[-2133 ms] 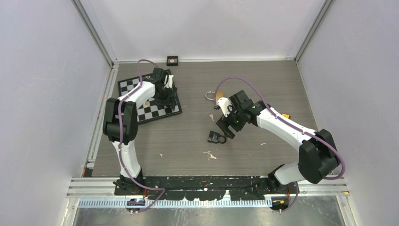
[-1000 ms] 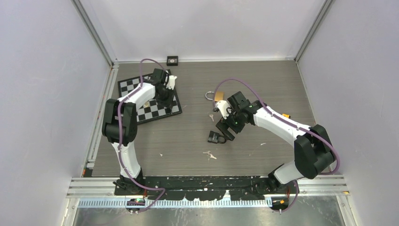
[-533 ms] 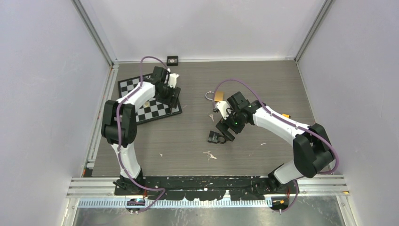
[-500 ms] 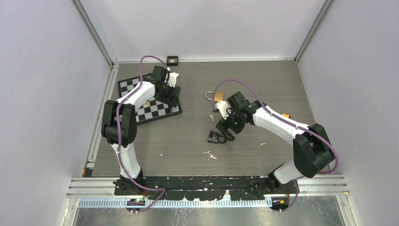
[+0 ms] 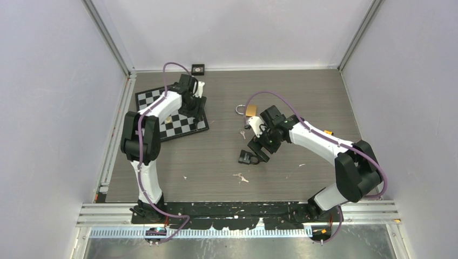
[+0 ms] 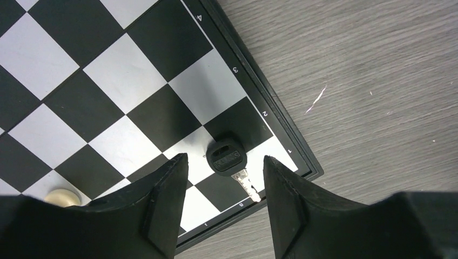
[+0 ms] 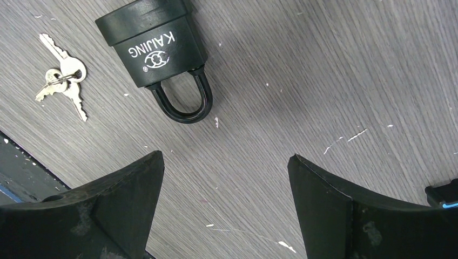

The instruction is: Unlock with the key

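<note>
A key [image 6: 229,157] with a round black head and short silver blade lies flat on the chessboard [image 6: 108,113], near its corner. My left gripper [image 6: 224,158] hovers over the key, open, one finger on each side of the head, touching nothing. In the top view the left gripper [image 5: 195,104] hides the key. The black padlock [image 7: 154,42] lies on the wooden table with its shackle closed and pointing toward my right gripper [image 7: 226,157]. That gripper stands wide open just short of the shackle. From above, the padlock [image 5: 248,157] sits just below the right gripper [image 5: 258,144].
A bunch of small silver keys [image 7: 62,81] lies beside the black padlock. A brass padlock [image 5: 250,110] and a small loose key [image 5: 243,133] lie farther back. A cream piece [image 6: 59,196] rests on the chessboard. A small black box [image 5: 198,68] sits by the back wall.
My left gripper's jaws have closed somewhat and shifted slightly toward the board's right edge. The right arm has edged a little closer to the black padlock.
</note>
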Available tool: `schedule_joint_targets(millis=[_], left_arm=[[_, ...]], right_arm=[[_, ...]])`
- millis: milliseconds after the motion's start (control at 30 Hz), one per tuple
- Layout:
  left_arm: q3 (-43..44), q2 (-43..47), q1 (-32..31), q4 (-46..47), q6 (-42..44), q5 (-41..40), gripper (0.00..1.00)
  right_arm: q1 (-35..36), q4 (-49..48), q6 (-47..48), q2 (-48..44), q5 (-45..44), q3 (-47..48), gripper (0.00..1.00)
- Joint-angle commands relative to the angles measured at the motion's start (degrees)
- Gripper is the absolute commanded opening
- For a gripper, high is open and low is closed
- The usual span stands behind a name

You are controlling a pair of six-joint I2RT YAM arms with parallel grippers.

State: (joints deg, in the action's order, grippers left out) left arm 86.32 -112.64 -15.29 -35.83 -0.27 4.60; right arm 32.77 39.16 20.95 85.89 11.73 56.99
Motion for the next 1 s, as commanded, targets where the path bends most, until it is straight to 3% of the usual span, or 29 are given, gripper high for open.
schedule_joint_targets(millis=[0,533,967], left_arm=[[-0.38,0.34,-0.77,0.06,-3.12,-2.4,0.54],[-2.31,-1.78,-1.98,0.78,-4.91,-4.16,0.45],[-4.0,1.66,-2.11,1.7,-2.37,-1.59,0.31]], right_arm=[[-0.11,0.81,0.91,0.64,0.41,1.98,0.89],[-0.09,1.16,0.9,1.03,0.74,2.25,0.89],[-0.1,1.18,0.85,0.74,0.75,2.25,0.89]])
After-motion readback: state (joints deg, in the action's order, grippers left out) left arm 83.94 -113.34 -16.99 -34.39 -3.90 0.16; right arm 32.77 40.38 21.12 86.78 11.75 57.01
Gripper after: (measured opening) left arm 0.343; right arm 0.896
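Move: The key lies on the chessboard almost under my left hand, about 2 cm below and 1 cm back, its black head between my half-open fingers and its blade trailing back and right. The pale chess piece stands roughly 9 cm left of the key, level with it; the chessboard's middle is about 9 cm left of my left hand and 4 ahead. From my right hand the key is some 25 cm left, 17 ahead and 2 down. I lower my left hand about 2 cm onto the key, easing back just under 1 cm and turning a few degrees counter-clockwise. Once down I stay low and bring the fingers in from about half open to a third, until the pads pinch the key's black head from both sides. ##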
